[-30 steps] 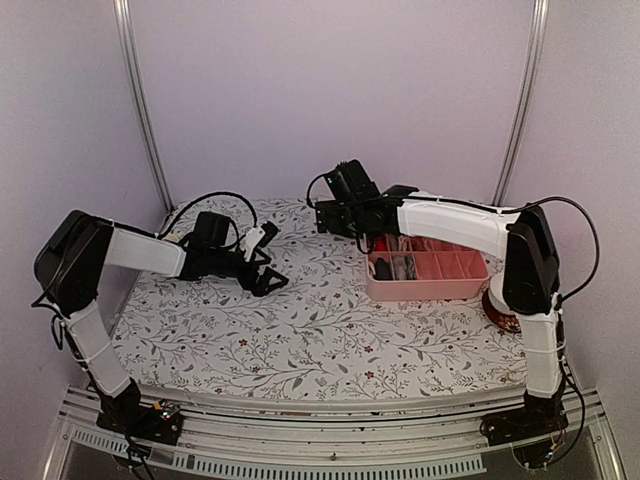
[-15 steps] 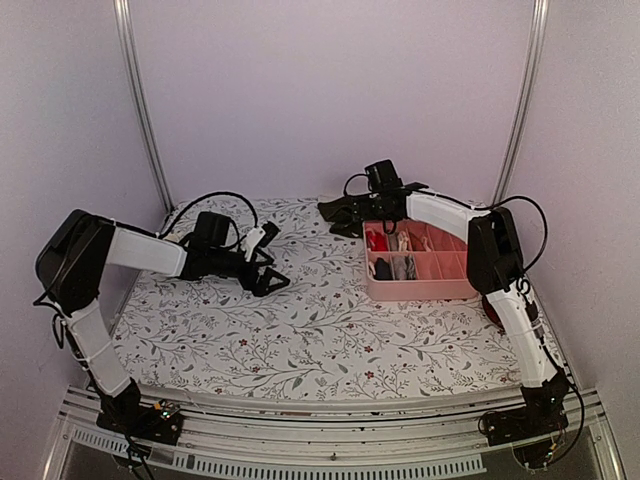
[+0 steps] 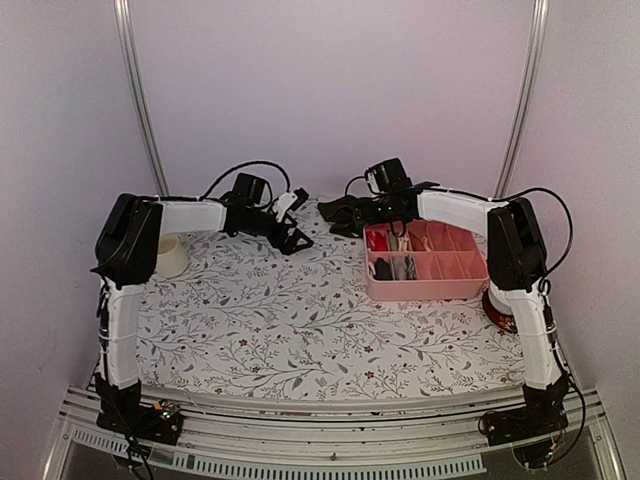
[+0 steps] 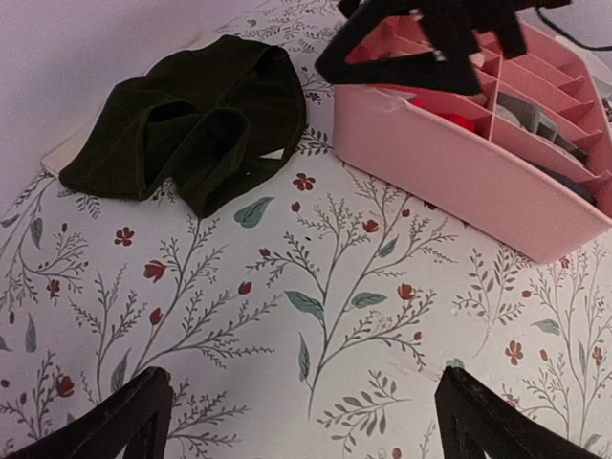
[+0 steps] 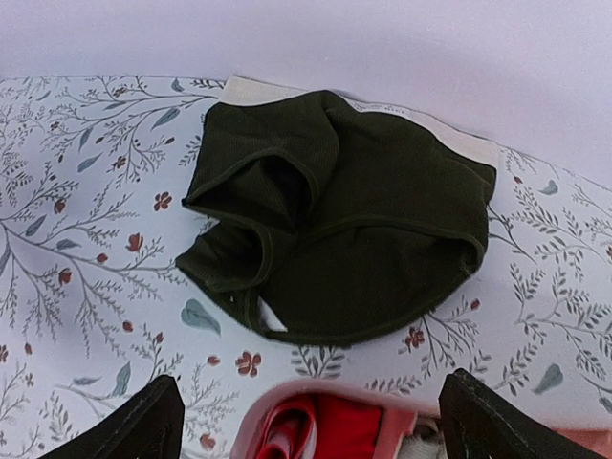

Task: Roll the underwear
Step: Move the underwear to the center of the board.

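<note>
A dark olive-black underwear (image 5: 354, 229) lies crumpled on the floral tablecloth by the back wall, left of the pink tray; the left wrist view shows it too (image 4: 191, 124). My right gripper (image 5: 311, 430) hangs open over the tray's back left corner, above a rust-red underwear (image 5: 325, 426) in a compartment. In the top view the right gripper (image 3: 370, 213) covers the dark garment. My left gripper (image 4: 306, 430) is open above bare cloth, a short way in front of the dark garment, at back centre (image 3: 295, 238). Nothing is between either pair of fingers.
The pink divided tray (image 3: 425, 290) sits back right, with red, dark and whitish cloth in its left compartments. A cream mug (image 3: 168, 256) stands at the left edge. A red-and-white round object (image 3: 500, 310) sits behind the right arm. The wall is close behind the garment.
The left arm swung from the left middle of the table to the back centre, toward the dark garment. The right gripper shifted right to the tray's back left corner and came down.
</note>
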Motion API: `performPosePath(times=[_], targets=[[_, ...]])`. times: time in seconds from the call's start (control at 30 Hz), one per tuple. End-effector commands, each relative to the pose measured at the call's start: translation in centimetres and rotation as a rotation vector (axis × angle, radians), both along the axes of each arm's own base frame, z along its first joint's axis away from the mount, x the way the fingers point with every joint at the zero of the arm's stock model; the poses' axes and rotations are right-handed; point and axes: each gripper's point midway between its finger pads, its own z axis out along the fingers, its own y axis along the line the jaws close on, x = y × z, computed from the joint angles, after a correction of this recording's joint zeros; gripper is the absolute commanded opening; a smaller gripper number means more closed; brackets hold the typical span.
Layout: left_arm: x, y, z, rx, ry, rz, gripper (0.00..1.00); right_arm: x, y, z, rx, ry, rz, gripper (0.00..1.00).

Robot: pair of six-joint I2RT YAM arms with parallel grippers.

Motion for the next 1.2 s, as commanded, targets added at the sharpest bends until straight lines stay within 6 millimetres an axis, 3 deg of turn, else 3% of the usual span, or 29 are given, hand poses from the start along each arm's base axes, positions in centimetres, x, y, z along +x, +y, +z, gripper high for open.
performPosePath(times=[0.0,0.03,0.13,0.37,0.5,0.63,0.73,0.9,1.17], targets=[[1.1,0.1,-3.9,0.141,0.1,0.015,0.99,-3.1,0.8,5.9,0.081,-0.067,0.022,0.95],[1.4,-0.1,-4.5,0.17,0.102,0.032,0.98,-4.2,0.8,4.8,0.085,-0.04,0.027,0.95],[2.8,-0.4,-5.5,0.247,0.077,0.097,0.98,-7.5,1.3,4.6,0.122,-0.025,0.056,0.95],[5.0,-4.5,-3.7,0.278,-0.101,0.07,0.99,-15.0,1.1,5.2,0.156,-0.041,0.124,0.95],[5.9,-7.0,-5.1,0.366,-0.239,0.023,0.99,-16.8,-0.3,6.1,0.148,-0.039,0.103,0.95],[7.2,-9.0,-5.6,0.416,-0.369,-0.04,0.98,-18.7,-2.9,5.0,0.139,-0.024,0.044,0.95],[8.8,-9.7,-5.6,0.447,-0.474,-0.029,0.94,-20.3,-3.7,4.5,0.156,-0.024,0.024,0.96],[10.6,-10.0,-5.8,0.539,-0.649,-0.019,0.84,-23.1,-3.2,1.8,0.169,0.026,0.036,0.96],[11.4,-9.2,-10.1,0.694,-0.744,-0.105,0.67,-25.8,-0.7,-0.8,0.151,0.081,0.069,0.96]])
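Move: The underwear lies about 15 cm ahead of the open left gripper, 15 cm to its right and 8 cm below. The pink box is centred some 32 cm to that gripper's right and 3 cm back, with the red roll in its far-left compartment about 19 cm right and 4 cm ahead. From the right gripper, the underwear is about 9 cm ahead, 3 cm left and 9 cm down; the box's middle is 15 cm right and 10 cm back. Towards the underwear's near left end, the left hand dips forward, swings right, then reaches forward again, ending some 15 cm away and 6 cm lower. Its wrist rolls about 50 degrees, turning the fingers more forward as they start closing around the cloth's edge; a pinch can't be made out. Meanwhile the right hand, open, withdraws about 25 cm back past the box's left end, arching up and down. ##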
